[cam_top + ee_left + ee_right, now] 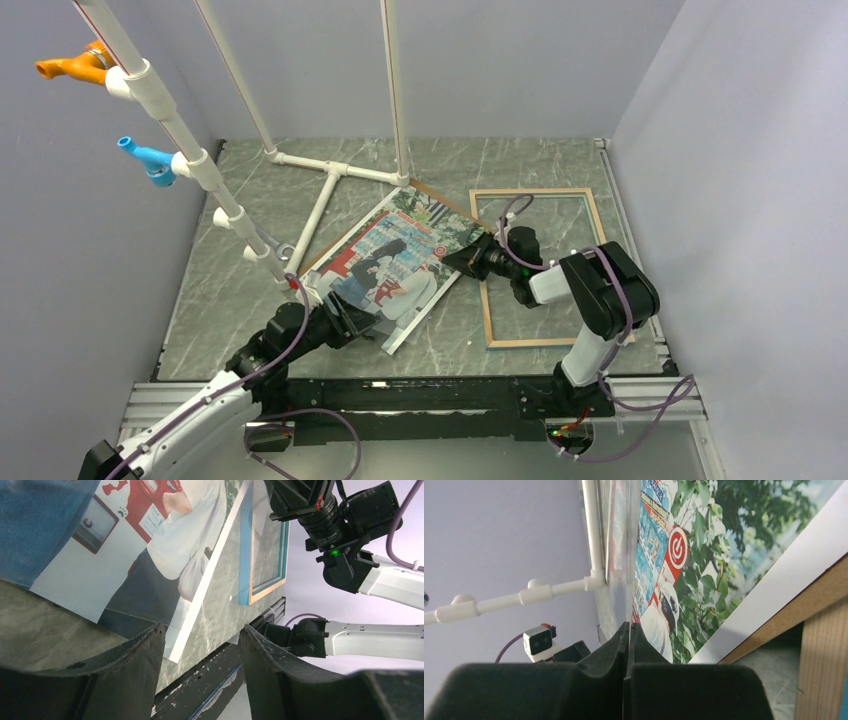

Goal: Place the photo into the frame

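The photo (395, 265), a colour print of two people at vending machines, lies tilted in the middle of the table on a brown backing board (437, 193). The frame (535, 191), light wood and lying flat, sits to its right with the table showing through. My right gripper (462, 258) is at the photo's right edge. In the right wrist view it (629, 627) is shut on the edge of a clear plastic sheet standing up over the photo (704, 555). My left gripper (200, 647) stands open by the photo's near corner (175, 650), holding nothing.
A white pipe rack (330, 170) stands behind the photo, its poles rising to the left with an orange peg (75, 65) and a blue peg (150, 160). The frame's blue side (244, 570) shows in the left wrist view. Grey walls close in the table.
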Controlling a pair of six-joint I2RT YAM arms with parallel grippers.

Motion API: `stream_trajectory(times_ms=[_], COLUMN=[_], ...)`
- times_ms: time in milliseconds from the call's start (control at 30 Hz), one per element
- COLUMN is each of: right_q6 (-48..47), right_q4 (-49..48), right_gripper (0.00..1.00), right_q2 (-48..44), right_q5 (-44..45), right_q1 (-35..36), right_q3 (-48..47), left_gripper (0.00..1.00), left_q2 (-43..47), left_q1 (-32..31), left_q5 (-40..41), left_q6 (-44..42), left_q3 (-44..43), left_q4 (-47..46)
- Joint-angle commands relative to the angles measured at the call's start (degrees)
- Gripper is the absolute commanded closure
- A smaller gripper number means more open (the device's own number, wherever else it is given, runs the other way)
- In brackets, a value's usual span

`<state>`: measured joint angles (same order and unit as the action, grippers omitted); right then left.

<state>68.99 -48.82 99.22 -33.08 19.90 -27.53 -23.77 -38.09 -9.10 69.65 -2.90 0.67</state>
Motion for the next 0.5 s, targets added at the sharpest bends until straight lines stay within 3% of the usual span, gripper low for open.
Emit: stream_trajectory(times_ms=[0, 233, 467], right_q6=[-1.40, -6.58, -16.02], right_q4=[0.99, 17.57, 47.42], right_gripper=[1.00, 1.00, 1.00], right_q2=[-4.52, -19.21, -41.24], right_q5=[1.29, 4.77, 14.81], right_q1=[-0.31, -0.41, -1.00], right_q3=[-0.20, -0.27, -7.72], left_gripper=[0.37, 0.26, 0.15], left_q2=[1.60, 3.44, -0.90], left_q1=[-0.05, -0.03, -0.12], left_q5=[0.08, -0.19, -2.17], left_q6=[-1.12, -4.74, -12.04], left_q3=[-2.46, -6.17, -12.62], left_q4=[2.45, 6.85, 10.50])
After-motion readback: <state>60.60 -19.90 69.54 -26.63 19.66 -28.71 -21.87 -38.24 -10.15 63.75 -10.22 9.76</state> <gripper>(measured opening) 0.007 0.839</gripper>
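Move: Your right gripper is shut on the edge of the clear sheet over the photo's right side; the photo's middle lies about 10 cm to its left, 1 cm nearer and 2 cm below. The wooden frame's middle is some 19 cm to its right, 1 cm nearer and 4 cm below; the white pipe corner is about 17 cm ahead and 9 cm left. From your half-open left gripper, the photo's middle lies roughly 12 cm ahead, 6 cm right and 4 cm lower. Keep the right fingers pinched on the clear sheet and lift its edge about 8 cm off the photo, picking up speed and easing a little right and back, while the wrist tips the fingertips up some 10 degrees. Hold the left gripper low at first, then raise it about 3 cm beside the photo's near corner, spreading its fingers wider. ##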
